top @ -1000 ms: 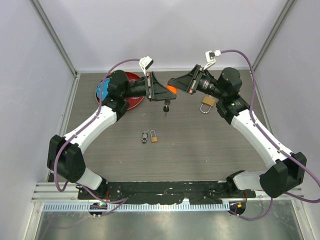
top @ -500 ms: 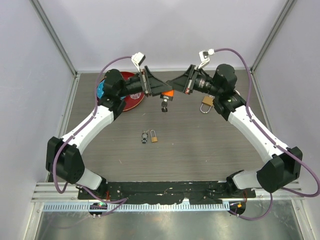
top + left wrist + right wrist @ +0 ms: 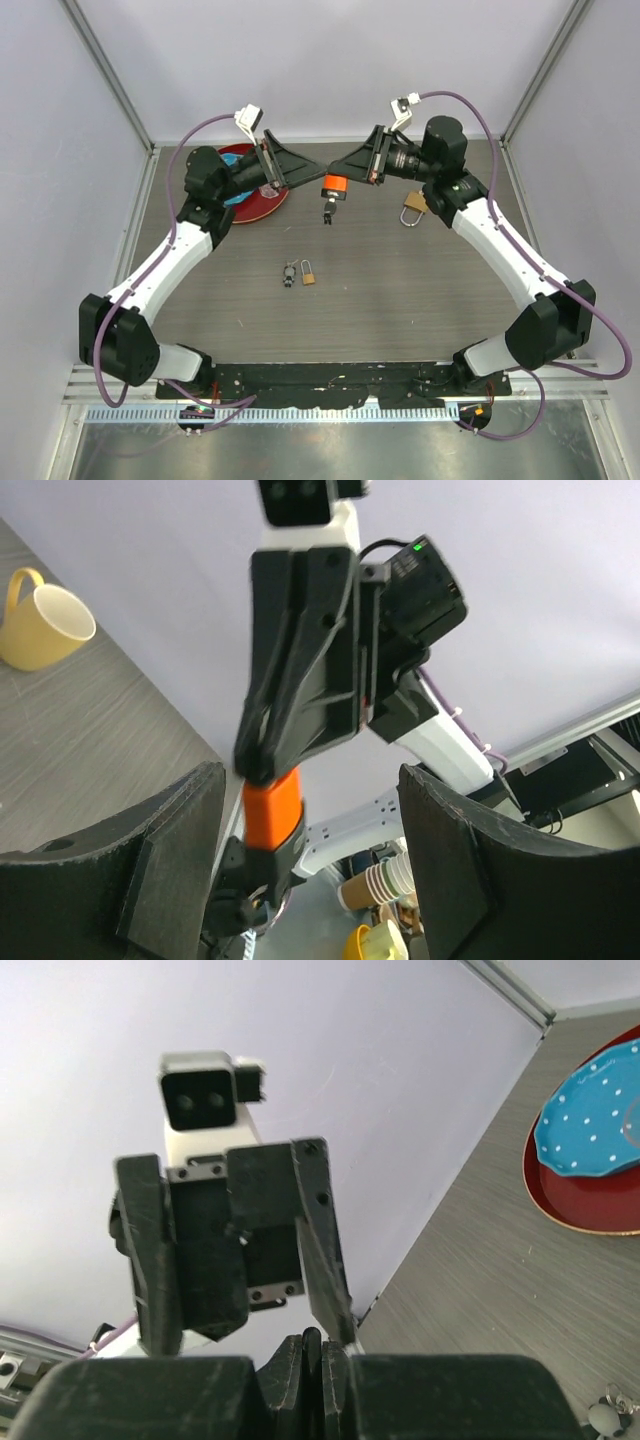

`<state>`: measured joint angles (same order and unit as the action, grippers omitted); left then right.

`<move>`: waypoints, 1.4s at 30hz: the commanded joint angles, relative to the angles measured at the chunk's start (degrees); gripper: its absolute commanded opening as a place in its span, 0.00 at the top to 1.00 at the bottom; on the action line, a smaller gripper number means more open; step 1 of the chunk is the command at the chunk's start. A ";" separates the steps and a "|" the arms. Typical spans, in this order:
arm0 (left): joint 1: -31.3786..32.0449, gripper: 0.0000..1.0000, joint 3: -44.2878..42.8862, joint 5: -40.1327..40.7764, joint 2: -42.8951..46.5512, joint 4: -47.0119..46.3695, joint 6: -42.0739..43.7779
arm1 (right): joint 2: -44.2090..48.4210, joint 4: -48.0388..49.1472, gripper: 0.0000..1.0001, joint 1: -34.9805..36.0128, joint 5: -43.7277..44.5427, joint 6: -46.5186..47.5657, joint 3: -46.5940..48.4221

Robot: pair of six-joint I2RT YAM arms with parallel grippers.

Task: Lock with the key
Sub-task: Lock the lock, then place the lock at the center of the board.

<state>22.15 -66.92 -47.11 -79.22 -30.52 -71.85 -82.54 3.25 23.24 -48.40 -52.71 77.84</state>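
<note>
An orange padlock [image 3: 333, 185] hangs in the air over the back middle of the table, with a black key bunch [image 3: 327, 212] dangling under it. My right gripper [image 3: 340, 170] is shut on the lock's top. In the left wrist view the lock [image 3: 272, 810] and key bunch [image 3: 240, 905] hang from the right gripper's black fingers [image 3: 300, 680]. My left gripper [image 3: 308, 170] is open and empty, just left of the lock and not touching it. In the right wrist view my shut right gripper [image 3: 322, 1345] pinches a thin dark piece and faces the open left gripper [image 3: 230, 1250].
A blue dotted plate [image 3: 208, 182] lies on a red plate [image 3: 262, 200] at the back left. A yellow mug [image 3: 413, 207] stands at the back right. A small brass padlock [image 3: 308, 272] and a key [image 3: 289, 273] lie at mid-table. Walls close in the sides and back.
My left gripper has drawn back to the left, away from the orange padlock. The right gripper has kept the lock at about the same height; the key bunch still hangs beneath.
</note>
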 commanded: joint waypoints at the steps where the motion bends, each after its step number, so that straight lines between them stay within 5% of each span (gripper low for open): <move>1: 0.17 0.27 2.40 -0.09 3.81 3.00 4.08 | -0.33 5.53 0.98 -1.18 -1.26 -2.31 4.07; 10: 5.62 0.25 3.64 -1.66 3.46 3.45 6.46 | -2.71 7.30 0.98 -2.50 -1.43 -4.24 6.27; 21: 7.29 0.41 7.41 -2.37 4.60 3.01 5.94 | -3.50 9.49 0.98 -3.47 -1.17 -6.09 6.62; 23: 7.55 0.49 7.85 -2.28 4.86 3.01 5.94 | -3.76 9.76 0.98 -3.56 -1.17 -6.27 6.62; 30: 7.64 1.00 8.47 -1.84 5.39 2.93 5.76 | -4.21 10.82 0.98 -3.65 -1.43 -6.88 6.62; 42: 8.43 1.00 11.19 -2.98 7.41 2.92 5.41 | -5.08 13.80 0.98 -4.70 -1.34 -8.99 6.27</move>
<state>29.63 -56.99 -48.05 -74.67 -25.58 -66.04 -87.48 9.87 19.38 -50.76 -59.40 81.45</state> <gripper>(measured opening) 0.035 0.124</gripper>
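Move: The key ring hanging under the orange padlock's key is what the left hand goes for; it lies about 8 cm back, 2 cm to the right and 8 cm below that open hand. The key's black head is around 7 cm back, 2 cm right and 6 cm down, and the padlock body some 3 cm back, 2 cm right and 3 cm down. From the right hand, which already holds the padlock, the ring is roughly 9 cm back, level sideways and 8 cm below. Orange padlock and key are carried about 3.5 cm forward and slightly up by the right hand, which keeps its grip at the shackle. The open left hand first drops beside them, then swings back and a little right and sinks further, about 6 cm down in all, before its fingers shut and pinch the ring just under the key. ##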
